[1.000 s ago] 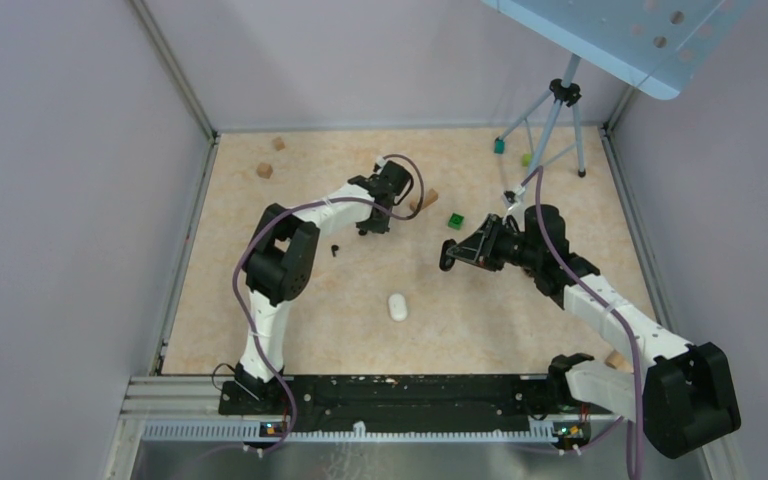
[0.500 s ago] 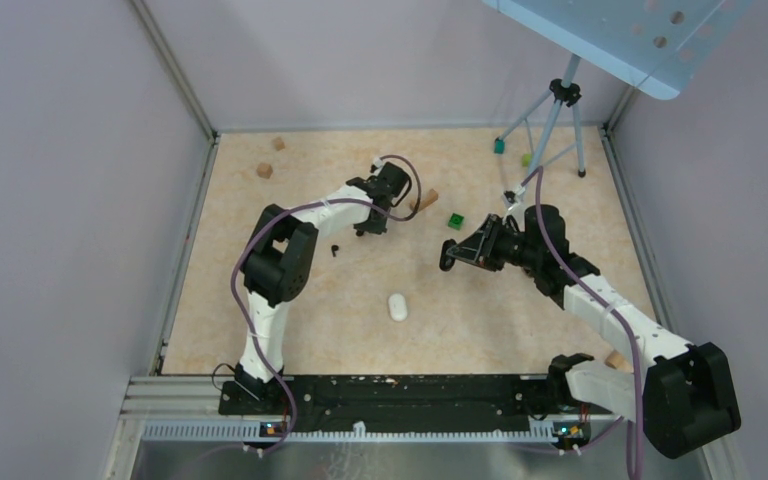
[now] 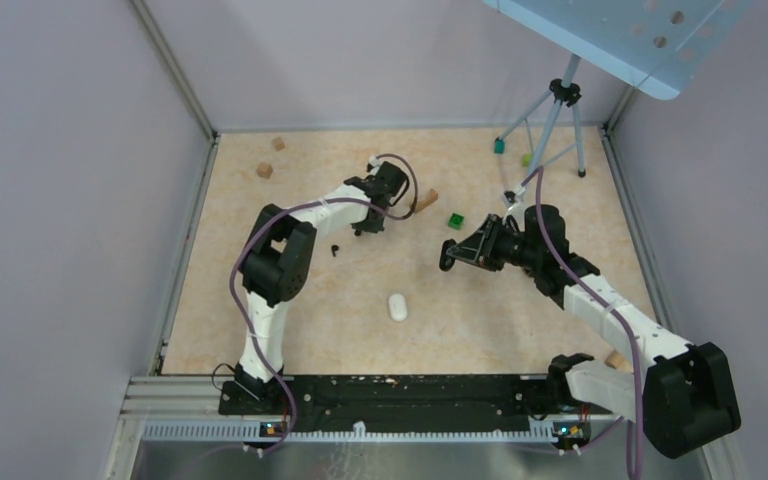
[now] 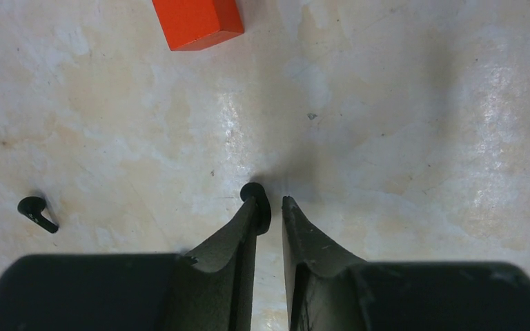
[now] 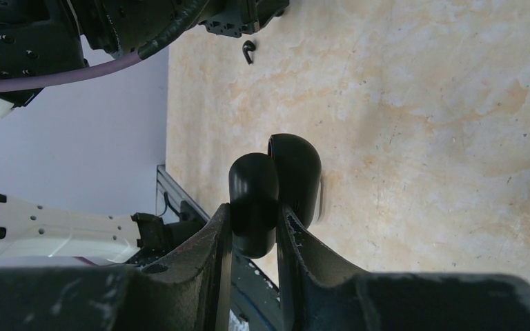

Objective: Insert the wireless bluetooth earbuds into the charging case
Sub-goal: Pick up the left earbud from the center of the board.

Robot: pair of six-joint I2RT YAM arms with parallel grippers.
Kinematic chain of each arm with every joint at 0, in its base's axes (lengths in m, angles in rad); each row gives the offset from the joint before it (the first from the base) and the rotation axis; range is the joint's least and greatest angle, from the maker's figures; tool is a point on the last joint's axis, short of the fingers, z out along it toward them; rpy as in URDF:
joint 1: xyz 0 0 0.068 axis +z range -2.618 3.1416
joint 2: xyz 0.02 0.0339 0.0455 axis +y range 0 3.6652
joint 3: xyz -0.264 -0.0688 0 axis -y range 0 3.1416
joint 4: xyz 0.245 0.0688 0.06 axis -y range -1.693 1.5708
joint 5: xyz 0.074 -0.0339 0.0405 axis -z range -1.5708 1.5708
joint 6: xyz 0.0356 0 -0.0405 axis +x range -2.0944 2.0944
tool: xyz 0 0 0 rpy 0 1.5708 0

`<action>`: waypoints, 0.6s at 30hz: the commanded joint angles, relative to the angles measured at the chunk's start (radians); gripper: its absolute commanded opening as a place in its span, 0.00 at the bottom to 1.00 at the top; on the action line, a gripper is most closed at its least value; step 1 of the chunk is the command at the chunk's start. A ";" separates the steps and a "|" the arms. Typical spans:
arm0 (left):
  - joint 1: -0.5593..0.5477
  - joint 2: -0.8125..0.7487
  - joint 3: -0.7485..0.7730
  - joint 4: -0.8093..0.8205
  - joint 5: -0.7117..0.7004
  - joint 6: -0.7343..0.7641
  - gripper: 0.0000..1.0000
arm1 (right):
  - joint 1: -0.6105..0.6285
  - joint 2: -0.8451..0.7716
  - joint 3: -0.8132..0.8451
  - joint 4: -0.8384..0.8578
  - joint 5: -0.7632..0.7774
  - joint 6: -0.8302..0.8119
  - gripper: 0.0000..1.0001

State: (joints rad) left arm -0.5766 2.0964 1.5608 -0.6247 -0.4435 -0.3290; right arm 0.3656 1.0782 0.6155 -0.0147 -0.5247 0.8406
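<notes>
The black charging case (image 5: 254,207) is pinched between my right gripper's fingers (image 5: 255,217), its open lid (image 5: 297,176) beside it. The case hangs over the middle of the table (image 3: 447,257). My left gripper (image 4: 270,203) points down at the floor with its jaws a narrow gap apart. One black earbud (image 4: 259,203) lies against the inner tip of its left finger, with a sliver of daylight to the right finger. A second black earbud (image 4: 36,212) lies loose on the floor to the left, also seen as the earbud (image 3: 335,250) from above.
An orange block (image 4: 197,21) lies just beyond the left gripper. A green cube (image 3: 456,221), a white oval object (image 3: 397,306), small wooden blocks (image 3: 264,170) and a tripod (image 3: 552,120) stand around. Walls close the sides.
My left gripper's jaws have narrowed, and its wrist has shifted slightly back and left. The right arm with the case has not moved.
</notes>
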 commanded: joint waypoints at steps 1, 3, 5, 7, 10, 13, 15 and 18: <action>0.010 -0.070 -0.013 -0.008 -0.004 -0.021 0.24 | 0.001 0.005 0.007 0.054 -0.010 0.012 0.00; 0.011 -0.073 -0.011 -0.008 -0.009 -0.019 0.22 | 0.002 0.002 0.007 0.054 -0.009 0.013 0.00; 0.012 -0.073 -0.014 -0.013 -0.016 -0.018 0.20 | 0.001 -0.001 0.008 0.052 -0.005 0.014 0.00; 0.016 -0.076 -0.019 -0.015 -0.018 -0.018 0.18 | 0.002 -0.001 0.007 0.050 -0.004 0.012 0.00; 0.019 -0.086 -0.034 -0.011 -0.021 -0.018 0.17 | 0.002 -0.004 0.006 0.048 -0.005 0.012 0.00; 0.021 -0.095 -0.045 -0.006 -0.021 -0.017 0.10 | 0.001 -0.007 0.002 0.048 -0.001 0.015 0.00; 0.021 -0.101 -0.041 -0.011 -0.011 -0.012 0.01 | 0.002 -0.008 0.003 0.047 0.000 0.014 0.00; 0.021 -0.138 -0.033 -0.024 0.015 -0.011 0.00 | 0.001 -0.011 0.004 0.042 -0.001 0.009 0.00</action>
State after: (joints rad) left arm -0.5579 2.0586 1.5257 -0.6388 -0.4419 -0.3389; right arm 0.3656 1.0813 0.6151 -0.0082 -0.5243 0.8494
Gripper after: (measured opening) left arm 0.013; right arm 0.241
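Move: The black earbud to take is right at the left fingertips, about 1 cm left of their midpoint and 1 cm below. From that hand, a second earbud lies some 6 cm left and 4 cm back, another about 15 cm left and 1 cm back, and the red block about 10 cm ahead and 2 cm left. From the right hand, holding the black case, the target earbud lies roughly 15 cm ahead, 20 cm left and 14 cm lower. Close the left gripper from about a quarter open to shut, pinching the earbud by its stem between the two finger pads. As it closes, ease the hand about 1.5 cm left, towards the second earbud, drifting half a centimetre back and up. Keep the right gripper still with its hold on the black case. ##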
